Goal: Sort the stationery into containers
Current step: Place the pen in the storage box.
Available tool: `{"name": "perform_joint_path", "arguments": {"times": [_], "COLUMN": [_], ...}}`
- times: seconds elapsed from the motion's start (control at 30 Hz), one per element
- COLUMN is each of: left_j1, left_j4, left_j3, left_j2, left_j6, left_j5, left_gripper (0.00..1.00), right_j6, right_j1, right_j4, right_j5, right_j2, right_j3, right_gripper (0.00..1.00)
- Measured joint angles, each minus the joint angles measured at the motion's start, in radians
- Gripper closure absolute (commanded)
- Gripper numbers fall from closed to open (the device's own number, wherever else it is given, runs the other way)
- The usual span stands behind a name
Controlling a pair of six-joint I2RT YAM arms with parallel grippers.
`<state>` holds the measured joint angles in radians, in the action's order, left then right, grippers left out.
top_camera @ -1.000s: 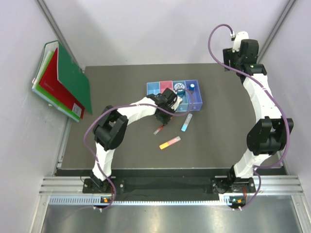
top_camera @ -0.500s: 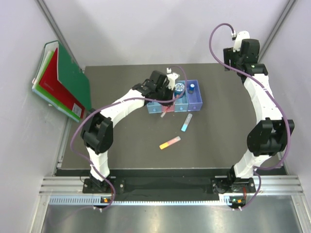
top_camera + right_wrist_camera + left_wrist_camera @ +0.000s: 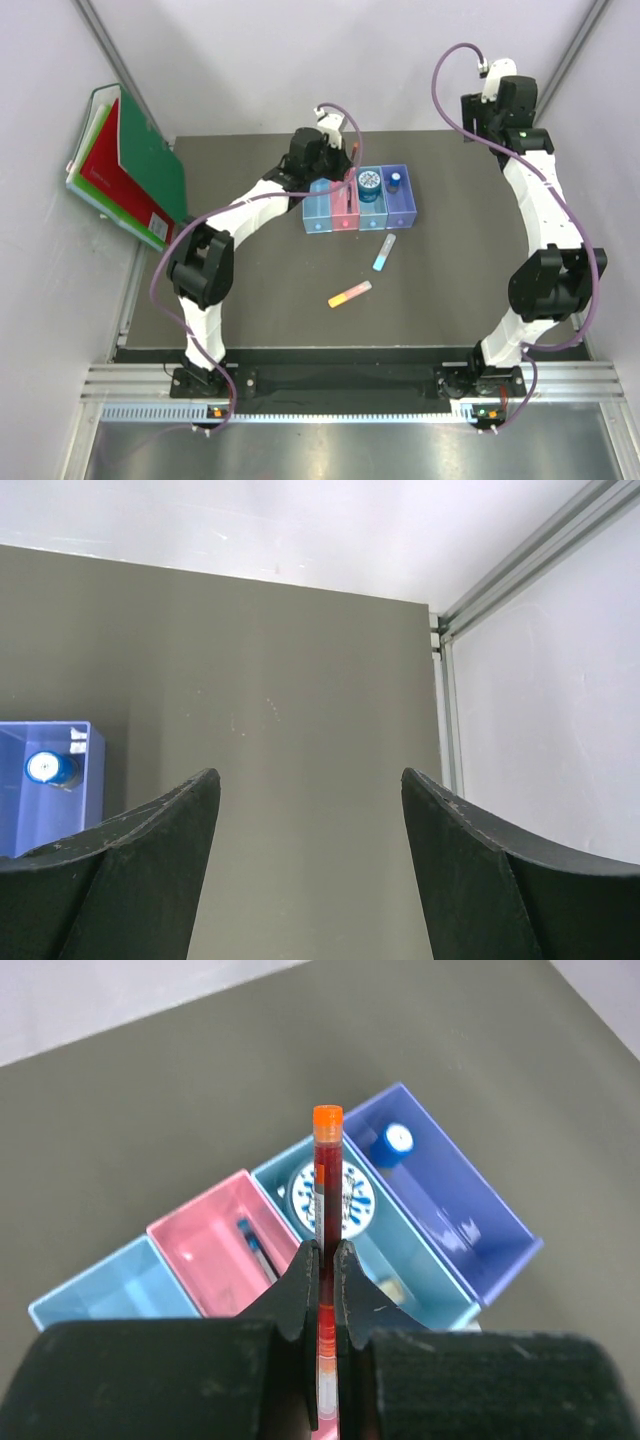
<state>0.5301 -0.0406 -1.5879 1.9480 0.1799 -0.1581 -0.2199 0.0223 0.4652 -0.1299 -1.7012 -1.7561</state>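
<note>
My left gripper [image 3: 327,1252] is shut on the red-black pen [image 3: 327,1165], which sticks out forward with its orange tip above the containers [image 3: 360,200]. The four joined bins are light blue [image 3: 110,1295], pink [image 3: 205,1250], blue [image 3: 430,1285] and violet-blue [image 3: 470,1210]. A blue pen [image 3: 255,1245] lies in the pink bin. In the blue bin is the round blue tin [image 3: 357,1200], and the blue-capped bottle [image 3: 390,1142] is in the violet-blue one. A light-blue stick [image 3: 384,252] and a yellow-pink stick [image 3: 350,294] lie on the table in front. My right gripper [image 3: 310,775] hangs open and empty at the far right.
Green and red folders [image 3: 125,165] lean against the left wall. The right wall's metal frame [image 3: 445,710] runs along the table's edge near my right gripper. Both arm bases stand at the near edge.
My left gripper has lifted the red-black pen off the table in front of the bins and carried it back over them. The right arm has not moved.
</note>
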Motion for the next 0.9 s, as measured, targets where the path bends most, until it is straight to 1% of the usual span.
{"name": "perform_joint_path", "arguments": {"times": [0.1,0.2,0.33,0.5,0.7,0.9], "left_j1": [0.001,0.001,0.002,0.000,0.000,0.000], "left_j4": [-0.074,-0.108,-0.113,-0.094,-0.067,-0.025], "left_j3": [0.008,0.008,0.008,0.008,0.008,0.011], "left_j2": [0.039,0.087,0.133,0.149,0.150,0.150], "left_j6": [0.009,0.016,0.021,0.024,0.040,0.058], "left_j5": [0.025,0.057,0.135,0.225,0.226,0.195], "left_gripper": [1.00,1.00,1.00,1.00,1.00,1.00], "right_j6": [-0.005,-0.007,-0.013,-0.015,-0.015,-0.015], "right_j1": [0.000,0.000,0.000,0.001,0.007,0.015], "right_j4": [0.001,0.000,0.001,0.002,-0.003,-0.001], "right_j5": [0.000,-0.001,-0.006,-0.008,-0.008,-0.008], "right_j2": [0.000,0.000,-0.002,-0.013,-0.025,-0.034], "right_j3": [0.000,0.000,-0.003,-0.033,-0.046,-0.046], "right_gripper": [0.27,0.27,0.27,0.26,0.26,0.26]}}
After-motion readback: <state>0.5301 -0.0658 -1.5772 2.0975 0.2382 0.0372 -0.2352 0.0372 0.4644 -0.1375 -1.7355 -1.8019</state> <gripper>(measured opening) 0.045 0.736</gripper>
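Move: Below the left hand, which already holds the red pen, lies the box's pink compartment, its middle some 17 cm lower, about 2 cm nearer the base and 2 cm to the left. The empty blue compartment is 8 cm farther left of it; the round tub stands about 6 cm right of the hand and 2 cm ahead, in the next compartment. From the right hand the pink compartment lies about 35 cm left, 5 cm back and 27 cm down. Sinking about 9 cm towards the pink compartment, the left hand first also reaches some 4 cm forward, then eases back about 1 cm while going on down more slowly. Meanwhile it drifts slightly left and turns some 10 to 15 degrees counter-clockwise, bringing the pen closer in line with the dividers; the shut fingers keep their pinch on its middle. ##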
